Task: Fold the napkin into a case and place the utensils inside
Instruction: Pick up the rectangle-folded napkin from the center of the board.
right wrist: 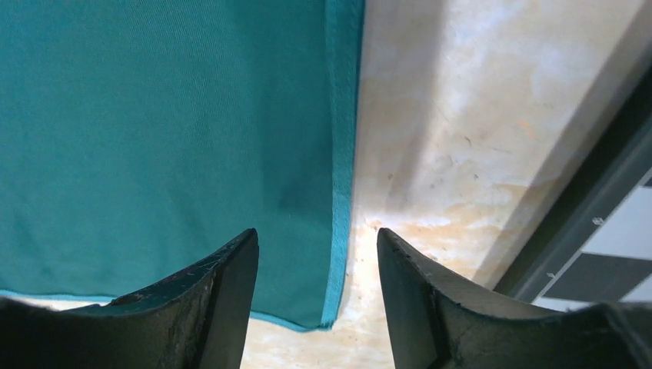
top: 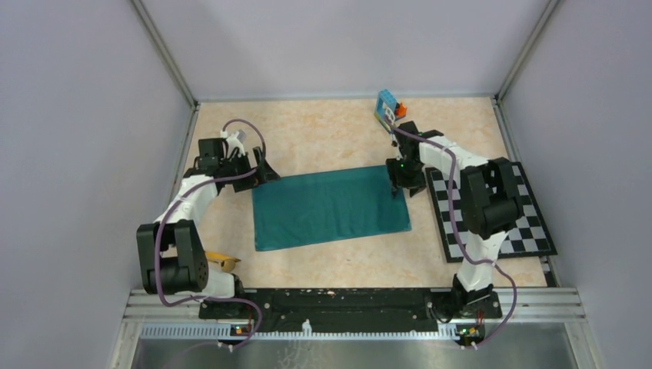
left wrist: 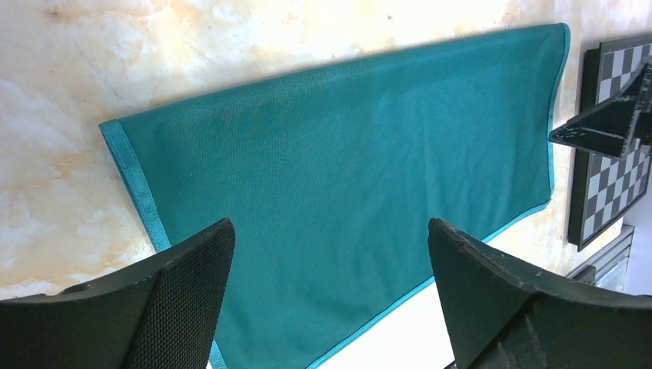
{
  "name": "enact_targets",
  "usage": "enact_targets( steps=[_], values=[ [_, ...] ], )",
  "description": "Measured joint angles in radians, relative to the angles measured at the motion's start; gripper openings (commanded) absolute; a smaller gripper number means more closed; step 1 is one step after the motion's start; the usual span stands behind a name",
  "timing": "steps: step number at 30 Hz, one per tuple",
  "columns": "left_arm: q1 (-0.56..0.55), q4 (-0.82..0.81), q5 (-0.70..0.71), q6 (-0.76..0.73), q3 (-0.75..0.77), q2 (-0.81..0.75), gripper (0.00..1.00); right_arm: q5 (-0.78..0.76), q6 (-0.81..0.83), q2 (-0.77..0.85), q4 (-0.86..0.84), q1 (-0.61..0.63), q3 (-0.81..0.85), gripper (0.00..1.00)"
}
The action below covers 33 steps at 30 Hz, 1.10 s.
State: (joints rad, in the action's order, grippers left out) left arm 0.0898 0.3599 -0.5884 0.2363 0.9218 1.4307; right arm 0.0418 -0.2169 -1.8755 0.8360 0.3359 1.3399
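Note:
The teal-green napkin (top: 330, 207) lies flat as a wide rectangle in the middle of the table. My left gripper (top: 261, 171) hovers at its far left corner. In the left wrist view that gripper (left wrist: 330, 227) stands wide open over the cloth (left wrist: 346, 154), holding nothing. My right gripper (top: 400, 184) is at the napkin's right edge. Its fingers (right wrist: 317, 234) are open and straddle the napkin's hem (right wrist: 338, 154) without pinching it. A golden-yellow utensil (top: 223, 261) pokes out beside the left arm's base, mostly hidden.
A black-and-white checkerboard mat (top: 530, 223) lies right of the napkin, under the right arm. Blue-orange toy blocks (top: 390, 106) stand at the back, near the far wall. Grey walls close in the table on three sides.

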Motion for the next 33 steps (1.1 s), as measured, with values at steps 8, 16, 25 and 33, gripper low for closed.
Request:
enact_targets(
  steps=[8, 16, 25, 33],
  values=[
    [0.000, -0.001, -0.006, 0.000, -0.005, -0.032, 0.99, -0.031, -0.001, -0.095, 0.016, 0.022, 0.056, 0.49],
    [-0.002, -0.001, -0.010, 0.000, -0.012, -0.039, 0.99, -0.085, -0.016, -0.106, 0.013, 0.037, 0.064, 0.45],
    [-0.002, -0.001, -0.009, -0.001, -0.015, -0.048, 0.99, -0.138, -0.046, -0.102, -0.022, 0.084, 0.045, 0.24],
    [-0.003, 0.000, -0.004, -0.004, -0.015, -0.055, 0.99, -0.117, -0.038, -0.086, -0.052, 0.087, 0.026, 0.00]
  ],
)
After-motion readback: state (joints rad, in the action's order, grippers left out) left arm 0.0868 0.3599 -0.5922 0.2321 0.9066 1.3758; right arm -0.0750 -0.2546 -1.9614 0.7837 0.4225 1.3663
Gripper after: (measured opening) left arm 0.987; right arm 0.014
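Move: The napkin's right edge, near its midpoint, lies almost straight beneath the right hand, some 3 cm down, with the napkin's middle about 21 cm to this hand's left and 3 cm back. The chessboard's middle is roughly 25 cm to the right and 4 cm back; the toy block stands about 27 cm ahead and 2 cm left. From the left hand, that right edge lies some 36 cm right, 2 cm back and 10 cm down. The napkin's right edge gets pinched about halfway along: the right hand, fingers pointing down and half open, sinks about 2.5 cm onto it while easing slightly forward, then slides some 1.5 cm left, inward over the cloth, as the fingers close fully around it. ##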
